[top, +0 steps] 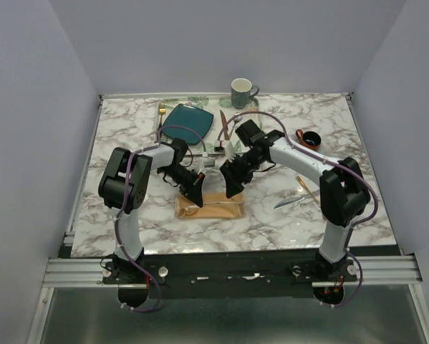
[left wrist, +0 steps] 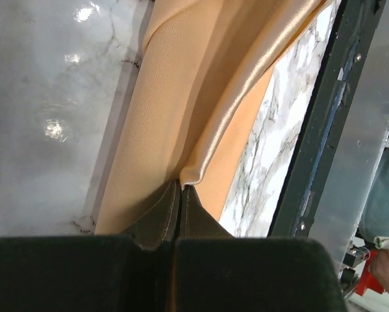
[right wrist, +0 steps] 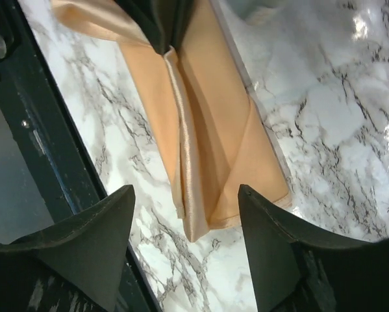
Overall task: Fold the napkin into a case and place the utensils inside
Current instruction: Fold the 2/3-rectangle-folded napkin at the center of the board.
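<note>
The peach-tan napkin [top: 221,209] lies folded into a long strip near the table's front edge. My left gripper [top: 196,195] is shut on a raised fold of the napkin [left wrist: 162,110] near its middle, fingertips [left wrist: 180,188] pinching the hem. My right gripper [top: 234,188] hovers open over the right end of the napkin [right wrist: 213,130], with nothing between its fingers [right wrist: 97,227]. The utensils lie to the right on the marble: a gold spoon [top: 306,188] and a silver knife [top: 289,202].
A teal plate [top: 189,120], a gold fork [top: 161,111] and a brown-handled knife [top: 225,125] sit at the back. A mug [top: 241,92] stands at the far edge, and a small dark bowl [top: 311,138] at the right. The black front rail [right wrist: 45,143] runs beside the napkin.
</note>
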`<state>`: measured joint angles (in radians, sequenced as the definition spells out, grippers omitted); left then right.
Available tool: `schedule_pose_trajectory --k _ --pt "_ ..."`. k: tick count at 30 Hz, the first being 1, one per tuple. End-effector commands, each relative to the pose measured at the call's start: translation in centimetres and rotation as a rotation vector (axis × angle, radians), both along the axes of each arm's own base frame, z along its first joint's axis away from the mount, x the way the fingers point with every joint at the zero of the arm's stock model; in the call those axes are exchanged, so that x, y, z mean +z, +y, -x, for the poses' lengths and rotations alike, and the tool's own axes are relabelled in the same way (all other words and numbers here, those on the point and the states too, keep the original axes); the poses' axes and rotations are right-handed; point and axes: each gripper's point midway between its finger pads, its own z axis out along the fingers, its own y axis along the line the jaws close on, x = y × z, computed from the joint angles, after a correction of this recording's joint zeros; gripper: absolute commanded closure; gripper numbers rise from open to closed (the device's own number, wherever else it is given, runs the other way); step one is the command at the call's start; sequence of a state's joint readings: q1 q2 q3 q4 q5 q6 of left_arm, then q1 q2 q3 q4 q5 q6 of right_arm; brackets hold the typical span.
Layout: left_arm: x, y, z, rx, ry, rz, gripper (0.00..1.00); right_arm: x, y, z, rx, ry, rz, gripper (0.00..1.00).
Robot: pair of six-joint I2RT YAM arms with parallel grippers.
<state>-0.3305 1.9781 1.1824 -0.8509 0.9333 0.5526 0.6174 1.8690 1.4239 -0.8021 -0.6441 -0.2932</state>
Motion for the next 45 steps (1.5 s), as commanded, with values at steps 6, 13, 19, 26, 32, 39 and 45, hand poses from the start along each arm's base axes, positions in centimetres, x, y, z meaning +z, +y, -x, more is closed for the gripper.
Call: schedule_pose_trajectory --k 6,13,19,26,32,39,45 --pt "-0.2 0.5 -1.0 0.028 0.039 0.005 1.00 0.3 1.0 0.8 0.150 -0.136 -0.111 0.28" --pt "-0.5 0.6 -1.3 0.034 0.052 0.009 1.00 -2.9 1.5 0.1 0.212 -0.223 -0.030 0.32" --pt "-0.5 0.5 -1.8 0.051 0.064 0.016 1.00 -4.5 1.5 -0.2 0.216 -0.216 0.011 0.40" --pt "-0.5 0.6 -2.1 0.061 0.069 0.028 1.00 -5.6 1.5 0.1 0.230 -0.200 0.040 0.54" --pt "1.6 0.7 -2.7 0.086 0.032 0.087 0.87 -5.4 1.6 0.1 0.190 -0.170 0.047 0.99" --pt "6.2 2.0 -4.0 0.178 -0.049 0.181 0.48 -4.7 1.8 1.0 0.177 -0.086 0.012 0.99" --pt "6.4 2.7 -5.6 0.254 -0.092 0.136 0.49 -4.1 2.2 1.0 0.179 -0.055 -0.015 0.99"
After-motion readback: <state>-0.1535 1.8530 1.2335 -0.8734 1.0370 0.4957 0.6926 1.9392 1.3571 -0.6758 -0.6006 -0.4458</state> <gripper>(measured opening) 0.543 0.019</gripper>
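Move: The napkin's raised flap has its right part just below the right hand's open fingers, about 1 cm back, 1 cm to the left and some 6 cm down; from that hand the silver knife on the board is roughly 18 cm to the right, 1 cm back and 9 cm lower. The left hand already pinches the flap's left part right at its fingertips, and the flap's right part lies about 9 cm to its right, level in reach and height. The napkin's flap passes from one hand to the other: while the left fingers keep it pinched and ease 1 to 2 cm forward, the right hand sinks about 6 cm onto its right part, turning some 10 degrees counter-clockwise, and shuts on the edge. The left fingers then open and leave it, rising about 6 cm and moving forward and slightly left; the right, still pinching, starts up by 1 cm. ##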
